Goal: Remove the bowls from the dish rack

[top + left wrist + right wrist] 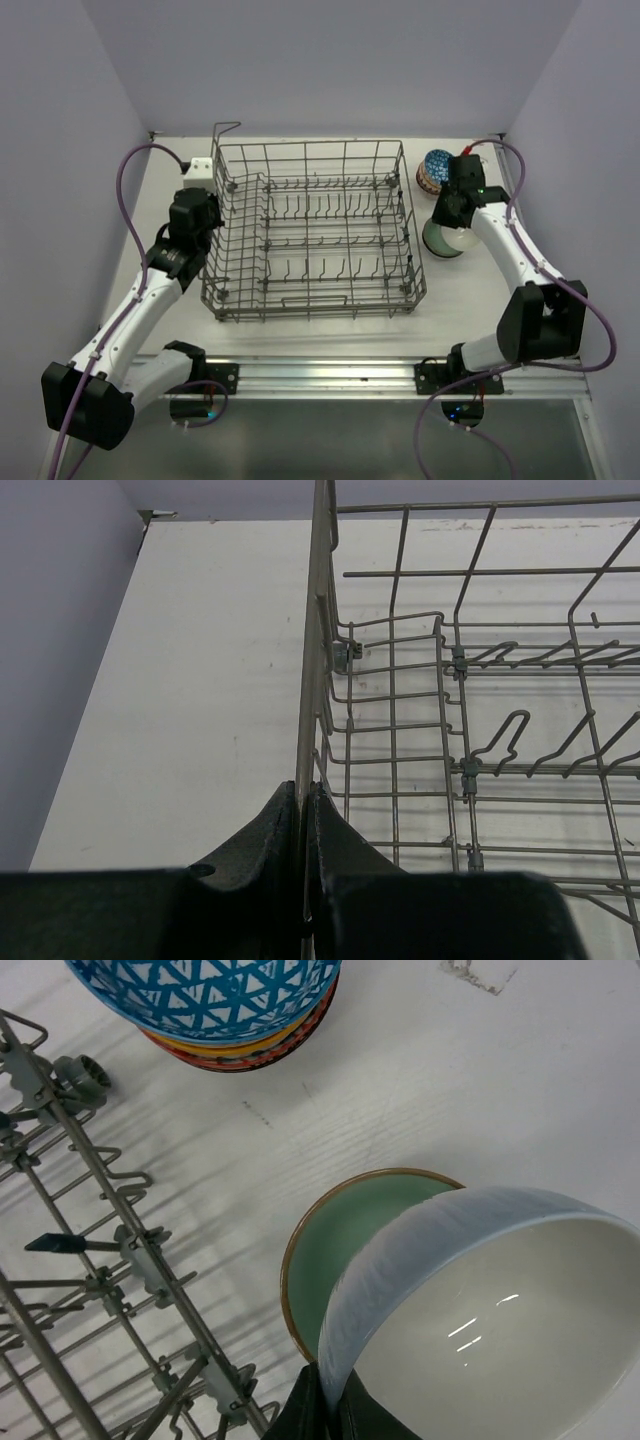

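The grey wire dish rack [315, 235] stands mid-table, and no bowls show in it. My left gripper [305, 792] is shut on the rack's left rim wire [318, 630]; the top view shows it at the rack's left side [203, 218]. My right gripper [335, 1395] is shut on the rim of a plain white bowl [500, 1305], which is tilted just above a pale green bowl [345, 1240] on the table. From above, this pair lies right of the rack [445, 240]. A stack of patterned bowls [434, 170], blue-and-white uppermost [210, 990], sits behind them.
The small white box [200, 168] by the rack's back-left corner is part of my left gripper, with a purple cable running to it. A raised wire loop [228, 128] stands at that corner. Purple walls close in the table at the back and on both sides. A metal rail [330, 372] runs along the near edge.
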You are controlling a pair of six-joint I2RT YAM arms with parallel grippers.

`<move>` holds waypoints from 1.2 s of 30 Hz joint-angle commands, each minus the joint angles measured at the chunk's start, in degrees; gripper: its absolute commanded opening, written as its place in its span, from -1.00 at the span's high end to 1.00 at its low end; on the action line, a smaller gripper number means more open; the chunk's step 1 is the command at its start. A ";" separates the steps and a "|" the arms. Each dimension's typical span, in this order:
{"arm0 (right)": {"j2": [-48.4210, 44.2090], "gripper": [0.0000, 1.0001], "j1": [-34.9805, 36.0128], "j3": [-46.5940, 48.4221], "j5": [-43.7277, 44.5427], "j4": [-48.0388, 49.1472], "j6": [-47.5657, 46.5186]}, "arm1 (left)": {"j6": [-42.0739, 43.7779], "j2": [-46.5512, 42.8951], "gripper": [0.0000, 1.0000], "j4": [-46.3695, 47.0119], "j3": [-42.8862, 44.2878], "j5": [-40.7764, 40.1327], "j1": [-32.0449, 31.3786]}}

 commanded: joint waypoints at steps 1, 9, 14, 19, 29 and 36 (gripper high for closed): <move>2.45 1.00 -0.42 5.39 0.44 0.12 -3.71 | 1.54 -1.66 1.00 0.33 0.41 -1.83 0.12; 8.17 1.00 -0.42 7.95 -2.29 -2.08 -6.52 | 1.54 -1.75 1.00 0.25 0.50 -0.87 0.12; 10.37 1.00 -0.42 8.65 -3.08 -3.31 -7.23 | 1.45 -1.75 1.00 0.25 0.50 -0.78 0.12; 11.34 1.00 -0.33 8.83 -3.61 -4.37 -7.67 | 1.36 -1.66 1.00 0.25 0.50 -0.25 0.12; 13.36 0.57 -0.33 10.59 -6.51 -5.51 -8.72 | 1.27 -1.40 1.00 0.16 0.59 0.19 0.12; 13.10 -0.03 -0.33 11.20 -6.69 -6.48 -8.46 | 1.27 -1.40 1.00 0.16 0.59 0.37 0.12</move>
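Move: The right hand holds the white bowl by its left rim, with the green bowl stack it is going to about 3 cm to the right, 1 cm back and 8 cm below. The blue bowl stack stands some 14 cm ahead, 3 cm right and 8 cm down; the rack's right side runs about 7 cm to the left, level fore and aft and 5 cm below. From the left hand the green stack is roughly 48 cm right, level fore and aft, 14 cm lower. Still pinching the white bowl's rim, the right hand sets the bowl down into the green bowl: it sinks about 4 cm with a small forward shift, fingers tipping some 10 degrees steeper. It pauses low, then opens to about half and lets go of the rim, easing slightly forward and up. The left hand stays shut on the rack's left rim. ##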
